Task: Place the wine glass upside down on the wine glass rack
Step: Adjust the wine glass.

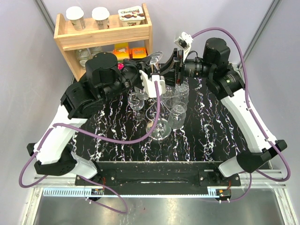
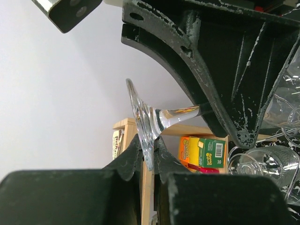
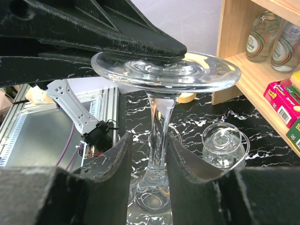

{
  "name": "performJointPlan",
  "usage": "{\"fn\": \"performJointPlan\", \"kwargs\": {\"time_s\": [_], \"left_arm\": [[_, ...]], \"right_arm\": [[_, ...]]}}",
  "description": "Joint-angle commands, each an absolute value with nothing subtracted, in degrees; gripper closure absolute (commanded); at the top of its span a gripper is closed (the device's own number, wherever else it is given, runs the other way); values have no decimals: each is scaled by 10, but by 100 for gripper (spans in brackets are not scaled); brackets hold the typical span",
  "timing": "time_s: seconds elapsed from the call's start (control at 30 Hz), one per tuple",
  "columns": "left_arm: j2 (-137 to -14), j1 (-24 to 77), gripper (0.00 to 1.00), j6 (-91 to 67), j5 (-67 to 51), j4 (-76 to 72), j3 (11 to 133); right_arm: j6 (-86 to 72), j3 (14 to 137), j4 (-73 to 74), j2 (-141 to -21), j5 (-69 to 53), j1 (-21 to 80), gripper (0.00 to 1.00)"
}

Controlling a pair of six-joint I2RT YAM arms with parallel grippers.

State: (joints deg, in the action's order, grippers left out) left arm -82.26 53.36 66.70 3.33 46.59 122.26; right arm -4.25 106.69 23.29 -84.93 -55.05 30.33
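The wine glass (image 1: pixel 154 58) hangs upside down above the table, foot (image 3: pixel 164 70) on top and bowl below. My left gripper (image 2: pixel 147 143) is shut on the rim of the foot (image 2: pixel 140 117), and in the top view it (image 1: pixel 154 68) sits just left of the foot. My right gripper (image 3: pixel 149 138) stands open astride the stem (image 3: pixel 158 126), with a gap on its left side; from above it (image 1: pixel 176 70) is to the right of the glass. The wine glass rack (image 1: pixel 140 101), silver wire scrolls over a shiny disc base (image 1: pixel 158 130), stands a little nearer than the held glass.
Other clear glasses stand upside down near the rack (image 1: pixel 179 112), one beside the held bowl (image 3: pixel 224 143) and one at the right of the left wrist view (image 2: pixel 267 161). The wooden shelf (image 1: pixel 103 35) with cups, boxes (image 2: pixel 206 151) and bottles (image 3: pixel 260 33) stands behind.
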Motion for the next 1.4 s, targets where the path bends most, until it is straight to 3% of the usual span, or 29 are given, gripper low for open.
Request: {"fn": "performJointPlan", "kwargs": {"time_s": [0.0,0.17,0.3,0.8,0.93,1.07,1.27,1.37], "left_arm": [[-804,532,100,680,72,388,1255],[-802,532,100,680,74,388,1257],[-801,531,100,679,75,386,1259],[-802,531,100,661,92,363,1244],[-795,531,65,643,89,364,1236],[-789,532,48,635,89,364,1233],[-776,527,7,606,94,364,1228],[-758,513,1,570,79,369,1219]], "right_arm": [[-18,1076,255,-827,-545,303,61],[-3,1078,272,-824,-535,302,70],[20,1085,280,-825,-525,301,100],[69,1119,319,-825,-490,301,100],[76,1143,329,-829,-472,301,100],[78,1157,332,-832,-461,301,100],[103,1173,345,-827,-424,301,100],[131,1178,367,-815,-391,301,100]]}}
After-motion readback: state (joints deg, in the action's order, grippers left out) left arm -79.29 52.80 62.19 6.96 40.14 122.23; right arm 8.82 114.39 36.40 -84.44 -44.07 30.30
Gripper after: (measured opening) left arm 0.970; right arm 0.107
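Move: The left fingers already pinch the upturned wine glass's foot; its stem lies about 2 cm ahead, 2 cm right and 4 cm below that hand. The stem stands between the open right fingers, roughly at the hand point. The rack's top is about 20 cm beneath the right hand; the nearer hanging glass is some 7 cm right and 7 cm back, 25 cm down. Right pinches the stem, edging some 2 cm right; left opens off the foot, rising about 4 cm leftward. ##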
